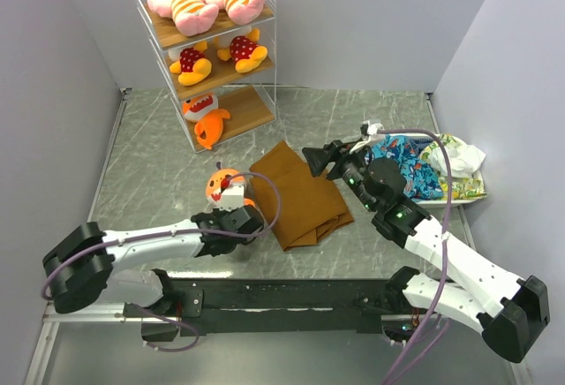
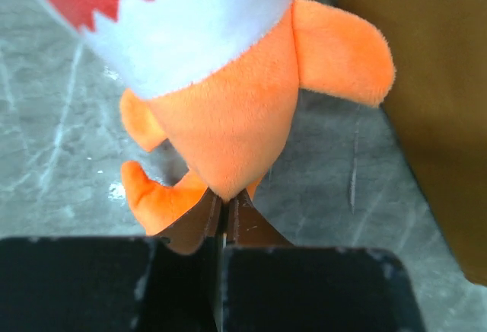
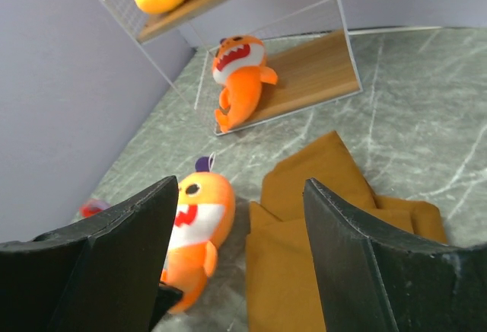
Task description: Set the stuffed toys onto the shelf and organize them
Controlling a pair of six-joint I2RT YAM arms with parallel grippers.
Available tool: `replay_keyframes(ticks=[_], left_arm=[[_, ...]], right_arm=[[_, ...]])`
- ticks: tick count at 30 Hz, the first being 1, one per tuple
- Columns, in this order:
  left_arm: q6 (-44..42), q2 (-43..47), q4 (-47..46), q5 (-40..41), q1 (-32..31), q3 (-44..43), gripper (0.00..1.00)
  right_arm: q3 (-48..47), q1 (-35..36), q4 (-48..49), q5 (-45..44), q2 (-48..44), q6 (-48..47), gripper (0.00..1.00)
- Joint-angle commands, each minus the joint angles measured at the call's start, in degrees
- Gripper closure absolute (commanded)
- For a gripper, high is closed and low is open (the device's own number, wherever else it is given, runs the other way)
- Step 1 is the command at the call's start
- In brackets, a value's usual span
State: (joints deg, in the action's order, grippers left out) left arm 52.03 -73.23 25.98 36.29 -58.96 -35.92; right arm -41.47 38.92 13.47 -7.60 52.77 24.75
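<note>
An orange toothy shark (image 1: 224, 187) lies on the table left of the brown cloth. My left gripper (image 1: 231, 215) is shut on its tail end; in the left wrist view the jaws pinch the orange plush (image 2: 228, 119) at its lower tip, by my left gripper (image 2: 226, 204). The shelf (image 1: 254, 107) stands at the back left with two pink toys (image 1: 177, 1) on top, two yellow ones (image 1: 192, 63) on the middle board and another orange shark (image 1: 207, 120) on the bottom board. My right gripper (image 1: 318, 157) hovers open over the cloth's far corner, holding nothing. From the right wrist view I see the held shark (image 3: 202, 218), the shelved shark (image 3: 240, 81) and my right gripper (image 3: 240, 187).
A folded brown cloth (image 1: 300, 195) lies mid-table, also in the right wrist view as the brown cloth (image 3: 327, 225). A colourful patterned fabric pile (image 1: 415, 164) with a white piece (image 1: 461, 155) sits at the right wall. Grey walls close in on the left, back and right.
</note>
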Motion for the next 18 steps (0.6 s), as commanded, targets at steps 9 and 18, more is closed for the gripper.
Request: replay_keyframes(ticks=[9,18], left_arm=[[-17.1,8.8,-2.4,0.0,7.6,-16.7,0.99],[-22.1,-4.4,-8.2,-8.1,17.3,-26.6,0.99]], right_arm=[[1.0,-0.9,1.6,-1.7,-3.6,-0.5,0.25],[1.1,-0.9,-0.2,-5.3,-8.6,-1.2,0.25]])
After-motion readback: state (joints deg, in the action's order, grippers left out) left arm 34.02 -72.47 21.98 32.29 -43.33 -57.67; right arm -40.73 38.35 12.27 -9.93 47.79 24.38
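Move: The left fingers are already shut on the lower body of the orange shark toy lying on the table. Its free place, the right half of the bottom shelf, is some 27 cm straight ahead at about hand height; the shark toy already shelved sits about 26 cm ahead and 10 cm left, slightly higher. The brown cloth lies some 5 cm ahead, 14 cm right and 3 cm lower. From the idle right hand, that shelf place is roughly 18 cm ahead, 16 cm left and 28 cm down. Up first, then forward: the left hand lifts the pinched shark toy quickly by about 15 cm, its climb fading out as it swings some 11 cm forward towards the bottom shelf. The fingers stay shut on the lower body while the wrist tips them up about 15 degrees. The empty right hand, still open, eases a couple of centimetres right and up. ##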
